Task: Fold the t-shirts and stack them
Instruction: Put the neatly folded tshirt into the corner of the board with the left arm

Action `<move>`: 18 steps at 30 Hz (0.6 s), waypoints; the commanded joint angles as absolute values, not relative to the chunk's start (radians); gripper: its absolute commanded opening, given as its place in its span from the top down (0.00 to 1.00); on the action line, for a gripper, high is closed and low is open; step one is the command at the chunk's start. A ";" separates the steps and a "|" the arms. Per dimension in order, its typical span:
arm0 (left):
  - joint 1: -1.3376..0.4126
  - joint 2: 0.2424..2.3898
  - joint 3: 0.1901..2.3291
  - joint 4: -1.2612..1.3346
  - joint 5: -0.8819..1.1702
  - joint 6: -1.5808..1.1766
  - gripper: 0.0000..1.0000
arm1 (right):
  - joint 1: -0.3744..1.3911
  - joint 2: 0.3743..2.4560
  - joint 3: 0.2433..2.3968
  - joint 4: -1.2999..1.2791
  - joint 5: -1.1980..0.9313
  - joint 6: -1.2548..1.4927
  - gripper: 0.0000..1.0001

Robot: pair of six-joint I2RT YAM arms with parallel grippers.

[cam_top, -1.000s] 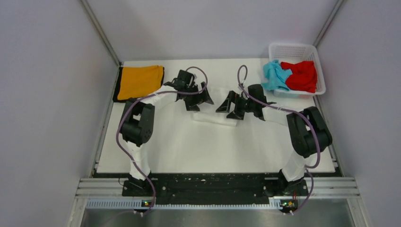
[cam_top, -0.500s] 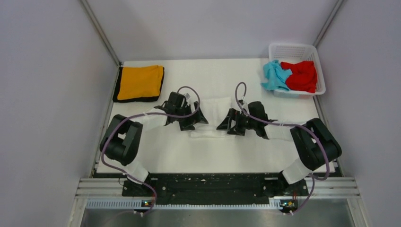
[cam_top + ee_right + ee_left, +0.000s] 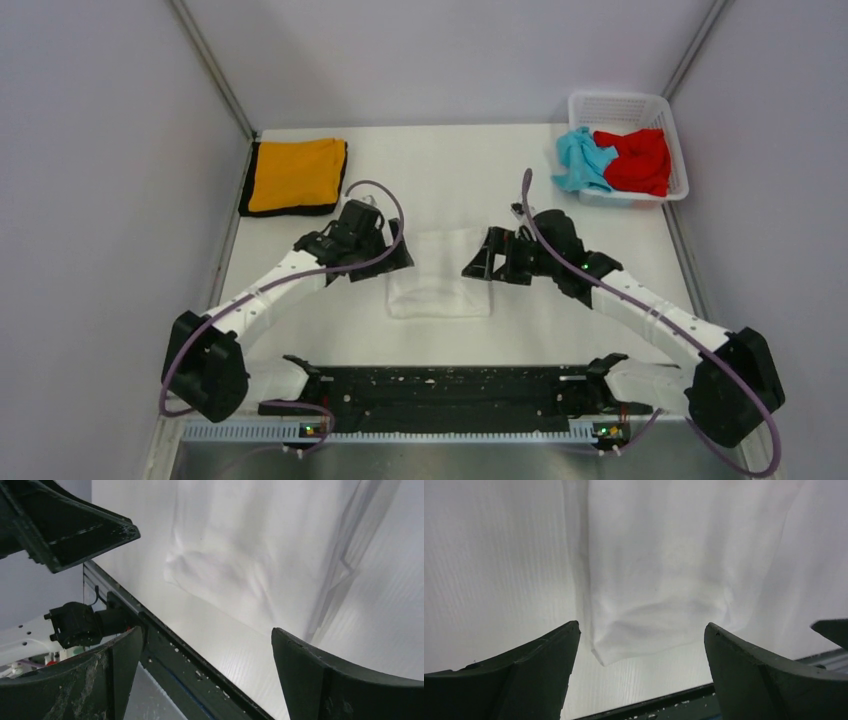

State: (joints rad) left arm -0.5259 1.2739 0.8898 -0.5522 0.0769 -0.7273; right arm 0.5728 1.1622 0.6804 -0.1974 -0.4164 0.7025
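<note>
The white t-shirt (image 3: 440, 287) lies folded into a flat rectangle at the table's middle. My left gripper (image 3: 388, 262) hovers at its far left corner and my right gripper (image 3: 482, 266) at its far right corner. Both are open and hold nothing. In the left wrist view the white t-shirt (image 3: 654, 570) spreads ahead of the left gripper (image 3: 641, 627), one corner between the wide jaws. The right wrist view shows the cloth (image 3: 240, 545) beyond the right gripper (image 3: 206, 630). An orange t-shirt (image 3: 295, 173) with black trim lies folded at the far left. Light blue (image 3: 582, 160) and red (image 3: 636, 158) t-shirts sit crumpled in the basket.
The white lattice basket (image 3: 625, 104) stands at the far right corner. Grey walls close in the table on three sides. A black rail (image 3: 440, 385) with the arm bases runs along the near edge, also seen in the right wrist view as a dark rail (image 3: 190, 660).
Both arms have drawn back toward the near edge and risen a little. The white t-shirt, a rectangle partly hidden by the grippers before, now lies nearer the front.
</note>
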 commanded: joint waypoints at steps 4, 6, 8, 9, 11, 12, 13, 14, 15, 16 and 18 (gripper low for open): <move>-0.511 1.385 0.930 -0.559 -0.136 -0.713 0.01 | 0.535 1.045 0.724 -0.365 -0.207 0.648 0.01; -0.509 1.442 0.944 -0.541 -0.113 -0.709 0.04 | 0.525 1.043 0.722 -0.392 -0.214 0.639 0.01; -0.509 1.498 0.962 -0.533 -0.098 -0.711 0.09 | 0.521 1.040 0.716 -0.413 -0.215 0.633 0.01; -0.509 1.527 0.969 -0.530 -0.093 -0.712 0.11 | 0.518 1.037 0.710 -0.418 -0.215 0.633 0.01; -0.510 1.575 0.975 -0.511 -0.082 -0.714 0.15 | 0.516 1.024 0.698 -0.423 -0.215 0.632 0.01; -0.510 1.596 0.976 -0.499 -0.072 -0.713 0.16 | 0.514 1.018 0.693 -0.425 -0.213 0.632 0.01; -0.511 1.616 0.974 -0.485 -0.057 -0.709 0.18 | 0.510 1.012 0.691 -0.431 -0.212 0.627 0.01; -0.514 1.636 0.971 -0.467 -0.048 -0.705 0.20 | 0.507 1.009 0.690 -0.440 -0.212 0.620 0.01; -0.518 1.660 0.968 -0.454 -0.049 -0.704 0.21 | 0.503 1.008 0.691 -0.453 -0.208 0.610 0.01; -0.526 1.680 0.970 -0.444 -0.055 -0.703 0.22 | 0.496 1.007 0.694 -0.468 -0.207 0.600 0.01; -0.540 1.727 0.985 -0.445 -0.077 -0.709 0.25 | 0.483 1.007 0.697 -0.495 -0.204 0.581 0.01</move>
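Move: The folded white t-shirt lies flat on the table; its middle is about 5 cm ahead of the left hand, 9 cm to its right and 10 cm below, with its near left edge almost under the fingers. The orange stack is roughly 27 cm ahead of the left hand and 27 cm to its left. For the right hand, the t-shirt's middle is about 8 cm ahead, 10 cm to the left and 12 cm below. The left hand sinks some 9 cm, straddling the t-shirt's left edge, fingers closing partway; right hand withdraws rightward. ##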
